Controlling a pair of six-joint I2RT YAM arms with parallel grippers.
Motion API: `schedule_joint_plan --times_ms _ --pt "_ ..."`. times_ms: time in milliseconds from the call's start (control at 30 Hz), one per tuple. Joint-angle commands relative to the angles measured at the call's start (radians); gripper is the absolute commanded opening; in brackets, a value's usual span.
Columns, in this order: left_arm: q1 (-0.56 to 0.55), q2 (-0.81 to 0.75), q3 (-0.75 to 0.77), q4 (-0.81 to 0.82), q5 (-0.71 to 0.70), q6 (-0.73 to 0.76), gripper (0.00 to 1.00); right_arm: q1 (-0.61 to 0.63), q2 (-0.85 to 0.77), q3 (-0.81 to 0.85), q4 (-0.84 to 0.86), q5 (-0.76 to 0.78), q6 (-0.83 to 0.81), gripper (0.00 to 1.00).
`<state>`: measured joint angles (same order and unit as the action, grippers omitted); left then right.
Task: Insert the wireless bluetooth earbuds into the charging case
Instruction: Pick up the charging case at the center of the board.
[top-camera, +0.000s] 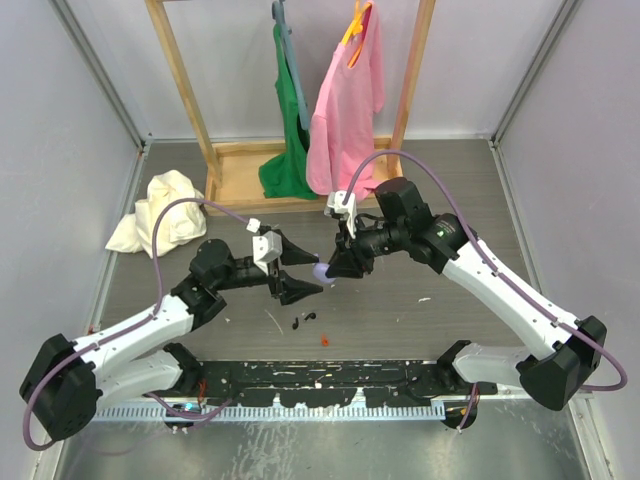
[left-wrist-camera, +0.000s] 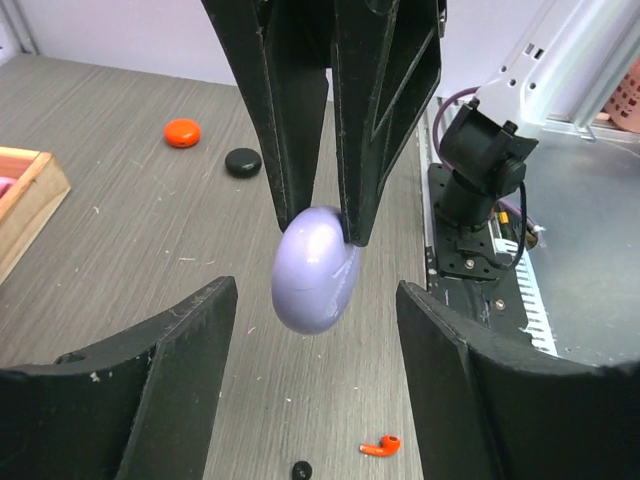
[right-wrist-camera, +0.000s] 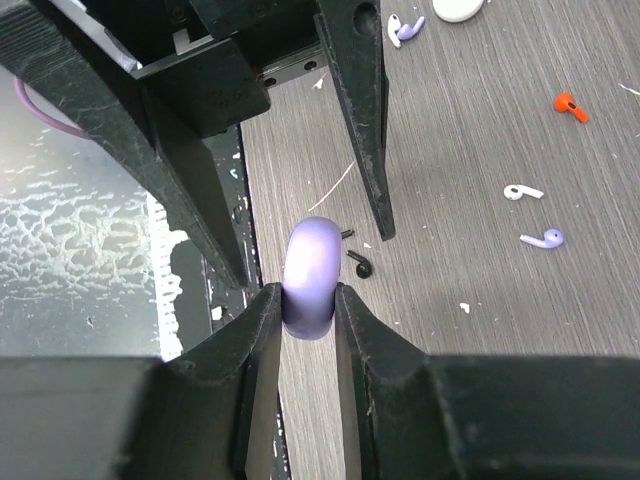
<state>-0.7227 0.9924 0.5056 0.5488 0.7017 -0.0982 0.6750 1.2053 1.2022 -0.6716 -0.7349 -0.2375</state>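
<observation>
A closed, lilac, egg-shaped charging case (right-wrist-camera: 312, 275) hangs above the table, and my right gripper (right-wrist-camera: 307, 295) is shut on its two flat sides. My left gripper (left-wrist-camera: 315, 300) is open, with a finger on either side of the case (left-wrist-camera: 315, 270) and a gap on both sides. The two grippers meet mid-table around the case (top-camera: 322, 271). A lilac earbud (right-wrist-camera: 543, 239), a white earbud (right-wrist-camera: 522, 192), an orange earbud (right-wrist-camera: 569, 105) and a black earbud (right-wrist-camera: 360, 266) lie loose on the table.
An orange earbud (left-wrist-camera: 380, 446) and a black bit (left-wrist-camera: 301, 469) lie under the left gripper. Round orange (left-wrist-camera: 182, 131) and black (left-wrist-camera: 242, 162) pieces sit further off. A wooden clothes rack (top-camera: 245, 165) and a crumpled cloth (top-camera: 160, 210) stand at the back.
</observation>
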Motion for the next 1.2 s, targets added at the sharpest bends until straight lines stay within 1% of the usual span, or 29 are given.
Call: schedule_joint_plan --times_ms 0,100,300,700,933,1033,1167 --pt "0.030 0.026 0.038 0.149 0.115 -0.063 0.64 0.005 0.003 0.047 0.008 -0.017 -0.028 0.04" --pt "0.036 0.044 0.032 0.192 0.133 -0.094 0.57 0.005 0.008 0.048 0.013 -0.021 -0.031 0.04" --pt "0.052 0.074 0.026 0.225 0.151 -0.145 0.51 0.006 0.011 0.050 0.027 -0.034 -0.032 0.04" --pt "0.066 0.128 0.013 0.271 0.182 -0.226 0.46 0.005 0.010 0.046 0.059 -0.033 -0.029 0.04" --pt "0.072 0.137 0.011 0.268 0.194 -0.232 0.34 0.006 0.011 0.041 0.065 -0.031 -0.030 0.04" --pt "0.075 0.139 0.005 0.268 0.195 -0.238 0.33 0.006 0.004 0.037 0.071 -0.026 -0.031 0.04" --pt "0.078 0.138 -0.002 0.269 0.194 -0.245 0.35 0.005 0.002 0.034 0.079 -0.026 -0.030 0.04"
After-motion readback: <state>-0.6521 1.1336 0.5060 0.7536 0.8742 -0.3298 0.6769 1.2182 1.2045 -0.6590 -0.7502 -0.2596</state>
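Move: The purple charging case, held up in the right hand's fingertips, lies between the left hand's open fingers, about 2 cm right of that hand point and level with it. The black earbuds lie on the table some 22 cm below the left hand and 3 cm to its left, neither ahead nor back; the orange earbud is at table height too, roughly 6 cm back and 2 cm right. From the right hand the case is about 2 cm left and 1 cm down. Closing almost on the spot, the left hand brings its two fingers together from the forward and back sides to about half their starting gap and pinches the free end of the case, while it rolls some 10 degrees about its fingers' line and turns slightly clockwise. The right hand stays still and keeps its grip on the other end. ##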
